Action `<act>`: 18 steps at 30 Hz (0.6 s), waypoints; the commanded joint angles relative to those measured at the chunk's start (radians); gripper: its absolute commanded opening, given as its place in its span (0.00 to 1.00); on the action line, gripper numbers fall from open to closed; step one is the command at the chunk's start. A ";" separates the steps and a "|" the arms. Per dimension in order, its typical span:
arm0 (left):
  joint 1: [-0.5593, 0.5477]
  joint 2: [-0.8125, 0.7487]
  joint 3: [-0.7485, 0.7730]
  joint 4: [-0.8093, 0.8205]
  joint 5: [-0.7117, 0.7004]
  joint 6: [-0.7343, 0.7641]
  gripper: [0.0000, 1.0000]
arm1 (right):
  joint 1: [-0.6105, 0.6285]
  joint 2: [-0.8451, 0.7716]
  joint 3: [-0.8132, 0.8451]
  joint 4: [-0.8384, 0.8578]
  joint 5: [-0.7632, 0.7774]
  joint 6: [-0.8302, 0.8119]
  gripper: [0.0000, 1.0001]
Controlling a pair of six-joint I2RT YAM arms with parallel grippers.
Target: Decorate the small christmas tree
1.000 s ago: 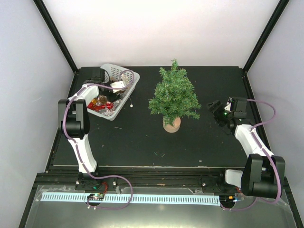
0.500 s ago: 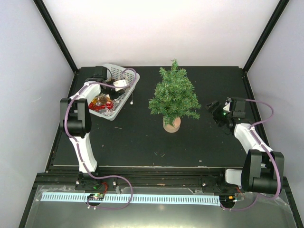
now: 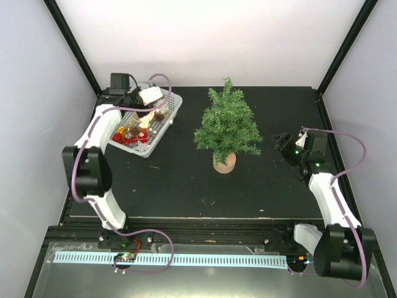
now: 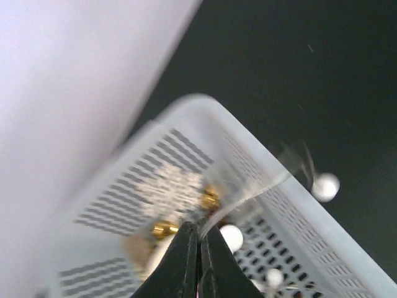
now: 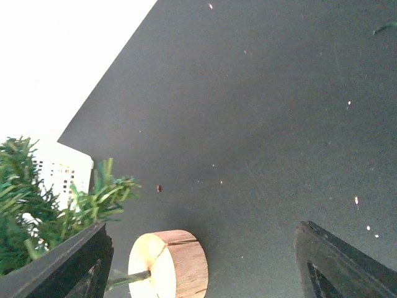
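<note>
The small christmas tree [image 3: 227, 124] stands upright on its round wooden base [image 3: 224, 162] mid-table; its base [image 5: 167, 264] and low branches [image 5: 37, 205] show in the right wrist view. My left gripper [image 3: 156, 110] hangs over the white basket [image 3: 166, 121]. Seen from the wrist, the left gripper [image 4: 200, 233] is shut on a thin pale bead strand [image 4: 248, 195], which runs over the basket rim [image 4: 248, 146] to a white bead [image 4: 325, 186] outside. My right gripper [image 3: 282, 146] is open to the right of the tree, and the right gripper [image 5: 201, 228] holds nothing.
In the basket lie gold ornaments [image 4: 164, 228], a white snowflake [image 4: 167, 186], red pieces [image 3: 127, 138] and more white beads [image 4: 231, 236]. White walls close in the back and sides. Black frame posts [image 3: 74, 46] stand at the back corners.
My left gripper has shut on the bead strand and lifted toward the back left over the basket. My right arm has shifted slightly, its gripper still open.
</note>
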 commanded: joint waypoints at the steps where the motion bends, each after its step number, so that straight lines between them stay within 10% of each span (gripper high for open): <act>1: 0.002 -0.194 0.021 0.080 -0.034 -0.080 0.02 | 0.010 -0.091 -0.017 -0.056 0.054 -0.043 0.80; 18: 0.000 -0.410 0.436 0.036 -0.206 -0.311 0.01 | 0.044 -0.552 -0.031 -0.229 0.123 -0.105 0.79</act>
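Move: The tree, where the light string held in the left fingers belongs, stands about 30 cm to the left hand's right and 18 cm back, its middle some 3 cm higher. The basket is 11 cm below this hand, its centre 4 cm left and about 1 cm ahead; inside, the snowflake lies 8 cm ahead and 3 cm right, the red ribbon 7 cm back and 11 cm left, both some 13 cm down. From the empty right hand the tree is 23 cm left, 3 cm back and 7 cm higher. Keeping its shut pinch on the wire of the white-beaded string, the left hand sweeps steeply up out of the basket by about 30 cm, easing back slightly towards the base while its fingers tip up from pointing down by some 35 degrees. Meanwhile the open right hand, touching nothing, rises about 7 cm and draws back nearly as far on the tree's right side, its fingers also tilting up. ##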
